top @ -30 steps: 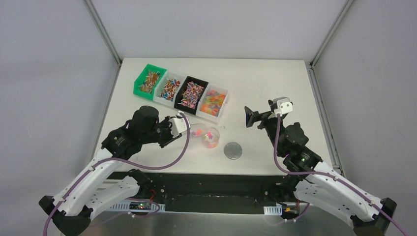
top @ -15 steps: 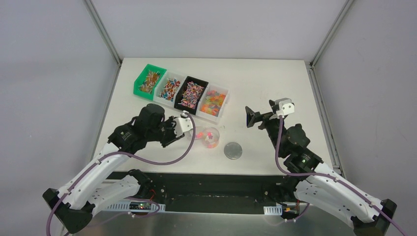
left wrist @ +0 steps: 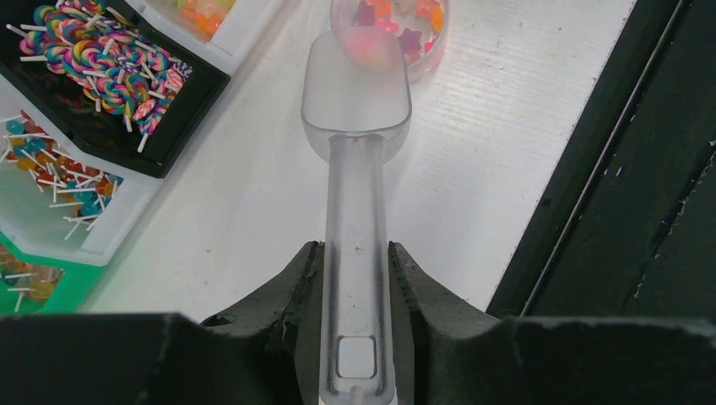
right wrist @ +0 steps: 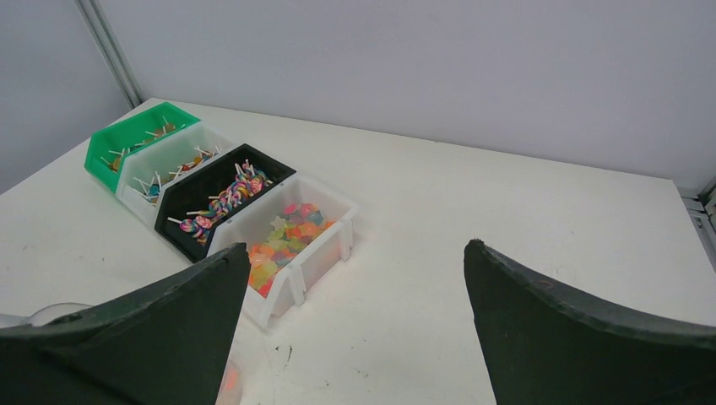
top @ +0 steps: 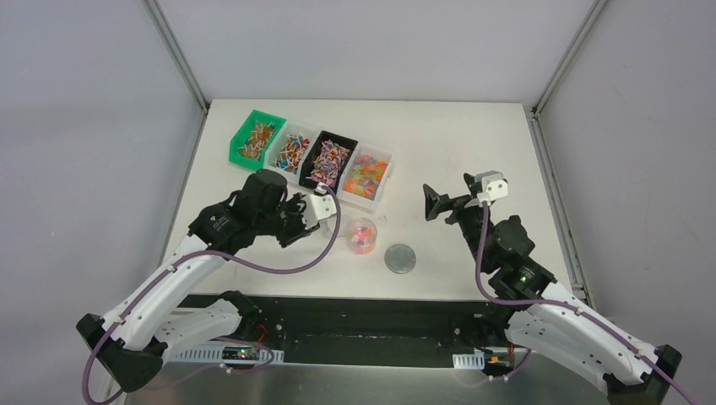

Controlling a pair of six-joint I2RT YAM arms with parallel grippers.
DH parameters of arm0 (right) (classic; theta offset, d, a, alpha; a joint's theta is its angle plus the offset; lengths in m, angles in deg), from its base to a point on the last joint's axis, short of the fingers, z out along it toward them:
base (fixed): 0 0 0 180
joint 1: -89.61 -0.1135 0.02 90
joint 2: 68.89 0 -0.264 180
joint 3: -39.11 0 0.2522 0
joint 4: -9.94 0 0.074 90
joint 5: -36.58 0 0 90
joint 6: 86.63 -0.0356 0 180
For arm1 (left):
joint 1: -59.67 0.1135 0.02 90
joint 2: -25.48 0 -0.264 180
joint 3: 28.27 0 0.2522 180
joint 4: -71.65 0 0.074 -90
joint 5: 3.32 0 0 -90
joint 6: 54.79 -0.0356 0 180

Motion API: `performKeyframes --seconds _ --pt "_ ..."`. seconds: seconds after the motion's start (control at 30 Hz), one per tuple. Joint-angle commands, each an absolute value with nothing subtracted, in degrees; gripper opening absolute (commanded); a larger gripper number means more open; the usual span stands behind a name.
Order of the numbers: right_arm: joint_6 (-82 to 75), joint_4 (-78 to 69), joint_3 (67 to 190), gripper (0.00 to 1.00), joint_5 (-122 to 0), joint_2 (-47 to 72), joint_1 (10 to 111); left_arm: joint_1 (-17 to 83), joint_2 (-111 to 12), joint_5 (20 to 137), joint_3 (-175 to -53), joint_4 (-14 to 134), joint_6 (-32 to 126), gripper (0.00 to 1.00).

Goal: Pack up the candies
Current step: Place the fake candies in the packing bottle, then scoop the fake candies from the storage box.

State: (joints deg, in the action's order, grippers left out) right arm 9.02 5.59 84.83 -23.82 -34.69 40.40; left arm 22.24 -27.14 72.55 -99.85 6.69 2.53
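Note:
The candies lie in four bins at the back left: green [top: 256, 137], white [top: 290, 152], black with lollipops [top: 328, 160] and white with gummies [top: 366, 175]. A clear cup [top: 361, 235] holds several pink and orange candies; it also shows in the left wrist view [left wrist: 390, 25]. My left gripper [left wrist: 355, 278] is shut on the handle of a clear plastic scoop [left wrist: 356, 126], whose bowl looks empty and reaches the cup's near rim. My right gripper [right wrist: 355, 253] is open and empty, above the table right of the gummy bin [right wrist: 291, 236].
A grey round lid disc [top: 400, 257] lies on the table just right of the cup. The black lollipop bin [left wrist: 93, 84] is left of the scoop. The table's front edge and a black rail [left wrist: 608, 194] run close on the right of the scoop.
My left arm has shifted a little towards the bins, carrying the scoop with it. The cup and lid have stayed put. My right gripper has drifted slightly right.

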Motion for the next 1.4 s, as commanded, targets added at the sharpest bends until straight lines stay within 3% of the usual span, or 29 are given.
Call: performKeyframes --seconds 0.0,0.3,0.63,1.1,1.37 --pt "8.99 8.04 84.51 1.0 -23.6 -36.07 40.69 22.23 -27.05 69.85 -103.98 7.45 2.19 0.0" --pt "8.22 7.96 84.36 1.0 -24.41 -37.19 40.74 22.23 -28.97 74.33 -110.03 11.38 14.96 0.0" --pt "7.91 7.49 85.99 1.0 -25.14 -37.41 40.74 22.23 -46.74 77.72 -123.79 7.99 27.14 0.0" --pt "7.12 3.12 89.52 1.0 -25.34 -38.92 40.69 22.32 -69.34 88.14 -144.3 -2.75 30.17 0.0" --pt "7.06 2.37 88.89 1.0 -24.09 -40.56 40.74 22.32 -73.82 89.68 -146.28 -3.53 28.93 0.0"
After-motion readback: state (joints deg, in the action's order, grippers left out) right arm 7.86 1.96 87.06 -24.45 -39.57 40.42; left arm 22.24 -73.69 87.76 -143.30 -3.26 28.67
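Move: Held in the left hand, the clear scoop reaches towards the packing bottle, which is about 5 cm ahead, 12 cm right and 15 cm below the hand. The clear bin of star candies, the place it is taken to, lies some 20 cm ahead, 13 cm right and 16 cm below; the black lollipop bin is about 10 cm left of that bin and 4 cm farther out. From the right hand, the candy bin is roughly 13 cm ahead, 15 cm left and 26 cm below. Lifting the scoop about 6 cm clear of the bottle, the left hand then swings forward some 14 cm and 7 cm to the right, towards the candy bin, and sinks about 5 cm at the end. The wrist turns roughly 30 degrees counter-clockwise and tips further down, fingers still gripping the scoop's handle. The empty, open right hand eases up and slightly back. ##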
